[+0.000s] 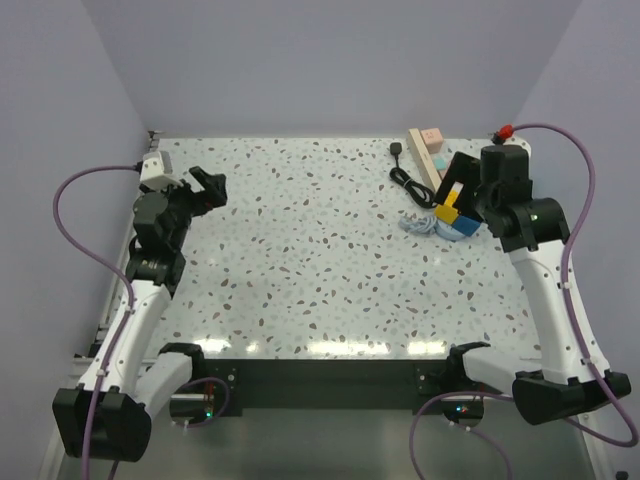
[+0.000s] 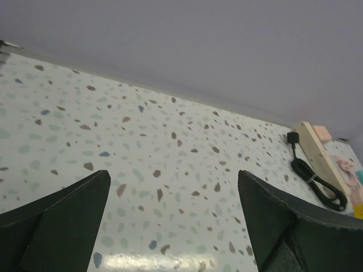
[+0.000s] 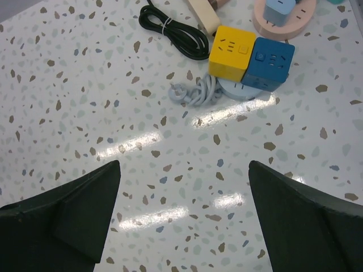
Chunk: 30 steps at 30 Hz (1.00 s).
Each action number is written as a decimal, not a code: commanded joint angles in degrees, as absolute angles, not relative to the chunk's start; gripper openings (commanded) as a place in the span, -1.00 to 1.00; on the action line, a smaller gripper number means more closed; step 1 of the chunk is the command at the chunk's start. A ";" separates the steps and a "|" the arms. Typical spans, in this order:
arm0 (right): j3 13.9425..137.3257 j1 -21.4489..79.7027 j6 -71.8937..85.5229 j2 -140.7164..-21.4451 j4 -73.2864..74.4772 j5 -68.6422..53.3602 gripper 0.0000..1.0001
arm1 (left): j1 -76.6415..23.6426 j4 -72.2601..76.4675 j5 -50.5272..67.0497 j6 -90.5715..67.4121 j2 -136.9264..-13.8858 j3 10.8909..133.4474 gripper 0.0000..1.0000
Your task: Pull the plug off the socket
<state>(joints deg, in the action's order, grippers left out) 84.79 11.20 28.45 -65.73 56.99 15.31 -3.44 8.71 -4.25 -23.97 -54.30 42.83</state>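
Note:
The cream-beige socket strip lies at the far right of the table; it also shows in the left wrist view, and its end in the right wrist view. The black plug sits against its left side near the far end, also in the left wrist view. Its black cord coils beside the strip and shows in the right wrist view. My right gripper hovers open and empty just near of the strip. My left gripper is open and empty at the far left.
A yellow cube and a blue cube sit joined on a pale round base with a grey coiled cord. A pink round piece lies behind them. Lilac walls close the table on three sides.

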 commanded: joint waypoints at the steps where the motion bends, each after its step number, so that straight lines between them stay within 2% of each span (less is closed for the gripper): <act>1: 84.29 11.08 27.51 -66.18 57.04 16.51 0.97 | -3.34 0.44 11.22 -30.93 -50.90 43.95 1.00; 5: 84.29 11.07 29.08 -69.07 56.08 22.14 0.98 | -3.34 3.95 23.27 -32.77 -49.40 42.89 1.00; 10: 86.31 9.41 33.92 -77.24 55.38 26.63 0.98 | -3.60 0.09 27.24 -31.56 -50.89 45.52 1.00; 19: 84.72 -2.54 38.85 -85.07 47.03 18.98 0.98 | -4.92 -12.65 29.09 -27.69 -48.17 47.11 1.00; 30: 83.77 -14.40 44.38 -96.58 44.23 5.90 0.98 | -6.41 -11.08 28.04 -29.18 -50.97 44.30 1.00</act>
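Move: The joined yellow and blue cubes stand ahead, right and far below the right hand: the blue one about 11 cm forward, 12 cm right and 27 cm down. The yellow cube adjoins it, 15 cm forward and 8 cm right of the hand. The light-blue plug on its pink disc lies 19 cm forward and 15 cm right; the grey cable, 11 cm forward and 2 cm left. From the left hand, the blue cube is roughly 70 cm right, 5 cm ahead and 25 cm down. Towards the blue cube the right hand sinks some 16 cm while swinging about 13 cm right and reaching forward, its wrist turning clockwise and tipping further down, fingers still wide open and touching nothing. The left hand, also open, shifts around 10 cm right and somewhat less back towards its base, settling a little lower and turning clockwise about 30 degrees. ##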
